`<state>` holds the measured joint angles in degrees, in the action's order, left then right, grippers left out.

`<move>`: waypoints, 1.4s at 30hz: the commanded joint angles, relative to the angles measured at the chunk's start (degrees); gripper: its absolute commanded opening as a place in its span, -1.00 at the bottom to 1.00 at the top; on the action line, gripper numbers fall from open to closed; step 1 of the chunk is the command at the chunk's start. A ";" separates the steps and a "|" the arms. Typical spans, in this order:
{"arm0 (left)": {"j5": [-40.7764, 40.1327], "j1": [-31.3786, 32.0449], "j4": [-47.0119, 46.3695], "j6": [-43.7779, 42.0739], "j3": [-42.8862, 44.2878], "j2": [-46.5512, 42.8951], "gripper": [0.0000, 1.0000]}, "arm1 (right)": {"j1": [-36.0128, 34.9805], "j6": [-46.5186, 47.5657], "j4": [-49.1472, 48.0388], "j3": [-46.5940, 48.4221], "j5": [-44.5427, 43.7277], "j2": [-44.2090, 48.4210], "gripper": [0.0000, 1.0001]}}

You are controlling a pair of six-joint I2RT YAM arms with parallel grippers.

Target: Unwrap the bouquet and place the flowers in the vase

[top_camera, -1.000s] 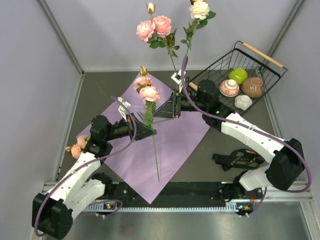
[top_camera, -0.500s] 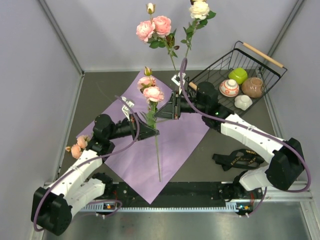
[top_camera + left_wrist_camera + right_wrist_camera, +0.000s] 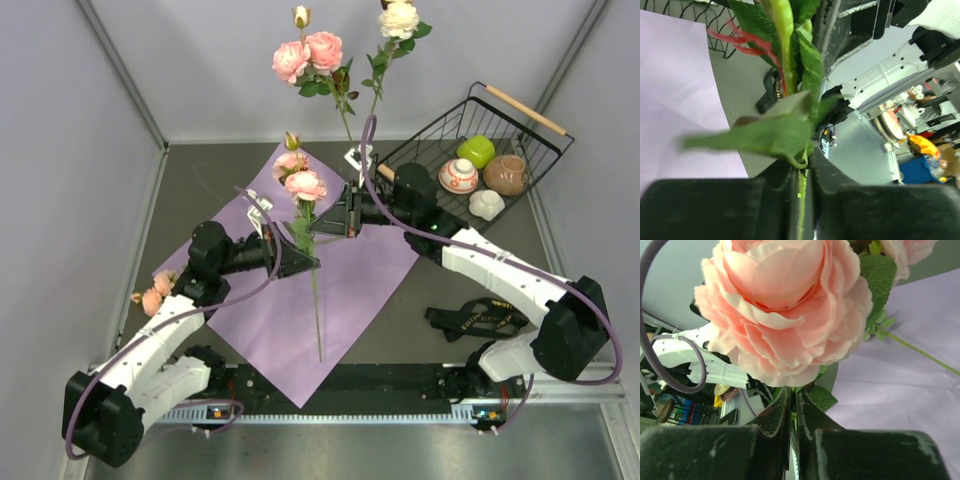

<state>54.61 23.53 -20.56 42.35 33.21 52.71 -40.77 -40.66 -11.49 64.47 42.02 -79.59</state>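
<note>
A pink rose (image 3: 305,186) on a long thin stem (image 3: 316,310) stands nearly upright over the lilac paper sheet (image 3: 350,290). My left gripper (image 3: 304,262) is shut on the stem among the leaves; the left wrist view shows the green stem (image 3: 802,205) pinched between its pads. My right gripper (image 3: 322,226) is shut on the same stem just under the bloom (image 3: 785,305), jaws pressed together. Two more flowers, pink (image 3: 310,55) and cream (image 3: 398,18), stand upright at the back. The vase is hard to make out behind my right wrist. A peach rose (image 3: 155,292) lies at the table's left.
A black wire basket (image 3: 520,125) at the back right holds a green object, a patterned bowl (image 3: 458,176), a brown pot (image 3: 505,173) and a white object. The black ribbon (image 3: 478,320) lies on the table near the right arm's base. Grey walls close in the table.
My right gripper has closed onto the stem just below the pink rose. The left gripper, still holding the stem, has shifted it slightly right and more upright.
</note>
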 commanded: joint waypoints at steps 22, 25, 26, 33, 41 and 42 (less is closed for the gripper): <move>-16.11 0.29 14.93 -13.52 4.58 -14.82 0.73 | 4.47 38.71 3.43 3.39 -62.40 27.39 -1.00; -17.17 0.29 15.90 -13.26 4.14 -15.88 0.73 | 5.53 42.23 -7.21 3.65 -66.80 25.02 -1.00; -17.43 0.29 16.33 -13.26 3.79 -16.58 0.73 | 6.14 42.86 -12.19 3.91 -68.11 24.14 -1.00; -19.27 0.29 22.12 -14.75 3.26 -20.71 0.74 | 6.41 48.31 -26.55 9.70 -68.74 13.25 -1.00; -21.21 0.29 25.48 -16.68 3.70 -22.65 0.75 | 6.41 46.03 -27.19 15.07 -64.09 8.05 -1.00; -21.39 0.29 25.65 -17.12 3.79 -22.74 0.75 | 6.32 45.59 -27.36 14.20 -63.30 8.14 -1.00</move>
<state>34.68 23.99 4.03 27.40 35.90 30.37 -34.70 6.26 -34.72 75.61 -24.27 -71.37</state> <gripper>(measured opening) 0.873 0.017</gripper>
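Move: Both my hands already grip the pink flower's stem, the right about 4 cm ahead of and 5 cm above the left. The vase stands about 29 cm ahead of my right hand, 8 cm to its right and 19 cm below; from my left hand it is 33 cm ahead, 8 cm right, 14 cm below. From my right hand, the pink heads already in it are 29 cm ahead, 1 cm left, 17 cm above, and the dish rack's middle is 30 cm ahead, 40 cm right, 21 cm below. I open my left hand wide to let go of the stem and ease it about 5 cm left and slightly up, clear of the flower. My right hand keeps its pinch, sweeping the flower right and up some 20 cm each and forward 14 cm, passing to the vase's right and well above it, while turning clockwise until its fingers point forward and tilt up. ##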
